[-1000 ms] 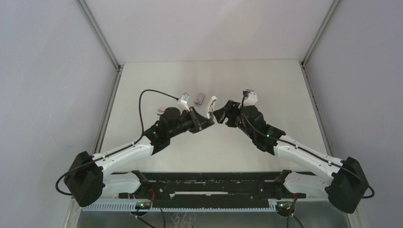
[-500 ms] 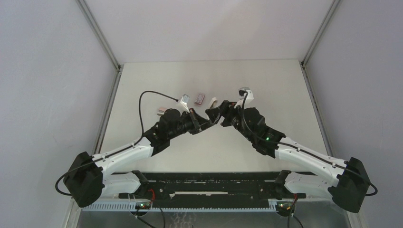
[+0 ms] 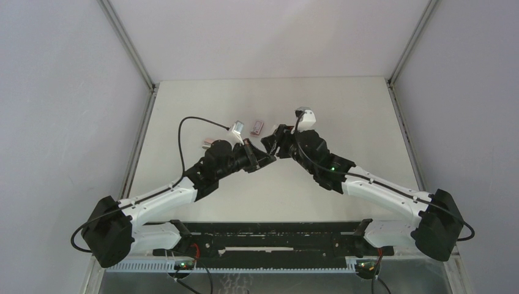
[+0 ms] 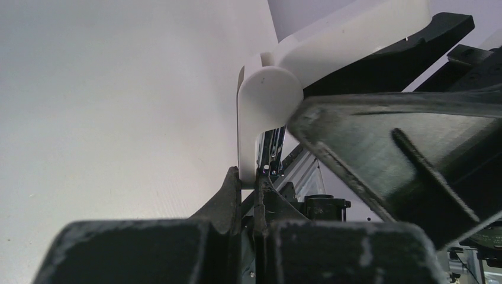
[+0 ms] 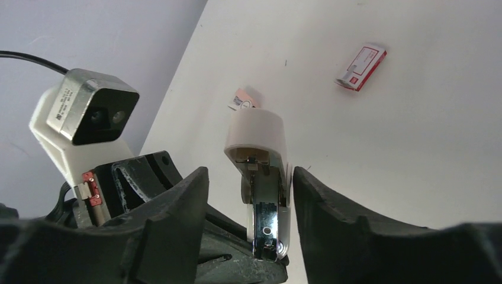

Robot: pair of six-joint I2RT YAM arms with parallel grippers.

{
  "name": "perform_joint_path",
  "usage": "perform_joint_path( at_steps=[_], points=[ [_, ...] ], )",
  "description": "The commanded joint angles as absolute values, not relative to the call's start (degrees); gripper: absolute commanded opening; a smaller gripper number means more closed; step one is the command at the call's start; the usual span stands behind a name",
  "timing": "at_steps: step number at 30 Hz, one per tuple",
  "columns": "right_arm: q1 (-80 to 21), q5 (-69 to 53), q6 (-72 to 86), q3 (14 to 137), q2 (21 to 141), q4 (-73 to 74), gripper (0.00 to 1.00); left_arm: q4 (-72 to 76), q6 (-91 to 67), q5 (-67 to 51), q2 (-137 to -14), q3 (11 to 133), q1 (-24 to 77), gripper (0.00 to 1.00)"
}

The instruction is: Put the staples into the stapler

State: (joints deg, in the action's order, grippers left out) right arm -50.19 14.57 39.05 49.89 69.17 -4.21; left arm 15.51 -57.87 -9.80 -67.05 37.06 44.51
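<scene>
My left gripper [image 4: 247, 177] is shut on the lower edge of the white stapler [image 4: 266, 94] and holds it up above the table. The stapler [image 5: 257, 130] is swung open, its shiny metal channel facing the right wrist camera. My right gripper [image 5: 251, 177] is open and straddles it: one finger is close beside it, the other stands apart. In the top view the two grippers, left [image 3: 268, 158] and right [image 3: 273, 145], meet mid-table and mostly cover the stapler. A pink-red carton [image 5: 361, 67] lies on the table behind. The staples themselves are out of view.
A second small pink piece [image 5: 244, 99] lies on the table past the stapler. In the top view the carton [image 3: 257, 126] sits just behind the grippers and another pink bit [image 3: 209, 141] lies left of the left arm. Grey walls bound the white table [image 3: 343, 110].
My right gripper has moved left and come around the stapler, its jaws narrowing somewhat. The left arm and the stapler have stayed still.
</scene>
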Motion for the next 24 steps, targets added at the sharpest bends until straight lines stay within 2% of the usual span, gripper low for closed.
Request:
perform_joint_path(
  at_steps=[1,8,12,14,15,17,18,21,24],
  points=[
    [-51.03,15.83,37.20,53.13,70.31,-3.85,0.49,19.07,-57.04,-10.74,-65.23,36.39,45.00,0.00],
    [-52.18,18.61,35.27,54.73,72.42,-1.70,0.40,18.77,-56.47,-10.57,-65.31,36.81,45.00,0.00],
    [-52.27,19.56,33.53,54.96,72.48,-1.57,0.24,18.23,-55.39,-10.66,-65.19,37.22,45.01,0.02],
    [-52.17,20.20,31.46,55.50,72.14,-1.19,0.16,17.05,-54.04,-9.84,-64.37,37.30,45.04,0.20],
    [-51.74,20.15,30.11,55.99,71.95,-0.46,0.12,15.58,-52.81,-8.78,-63.00,37.53,44.94,0.33],
    [-50.08,18.33,27.25,57.21,71.69,1.57,0.10,9.54,-48.77,-4.01,-59.89,38.87,44.71,0.60],
    [-48.78,17.64,26.09,57.59,71.61,2.85,0.09,6.13,-46.51,-1.46,-57.90,39.76,44.40,0.69],
    [-43.57,15.54,22.82,57.30,71.55,6.01,0.08,-3.34,-39.54,3.94,-51.77,41.78,41.65,0.85],
    [-36.63,12.22,19.42,55.62,73.19,5.19,0.07,-11.44,-31.75,0.53,-47.57,44.19,32.80,0.94]
  ],
)
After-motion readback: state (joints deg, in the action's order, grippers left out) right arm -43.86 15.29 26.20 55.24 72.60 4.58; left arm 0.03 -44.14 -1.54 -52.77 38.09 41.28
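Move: The stapler stands upright between the hands: its middle is practically at the right hand point, about 1 cm ahead, between still-open fingers. From the left hand, which pinches its lower end, that middle is about 4 cm ahead and 3 cm up. Counted from the right hand, the red-and-white staples box lies roughly 25 cm ahead, 6 cm left; the small pink box lies about 18 cm ahead and 24 cm left, both some 23 cm below. Hold the stapler still with the left gripper while you sink the right one about 2 cm and close its fingers onto the stapler's sides. Then open the left wide, freeing the lower end, and draw it left about 6 cm, rising slightly and tipping up; carry the stapler right and forward with the right hand, rolling its left side down some 15 degrees in all. ##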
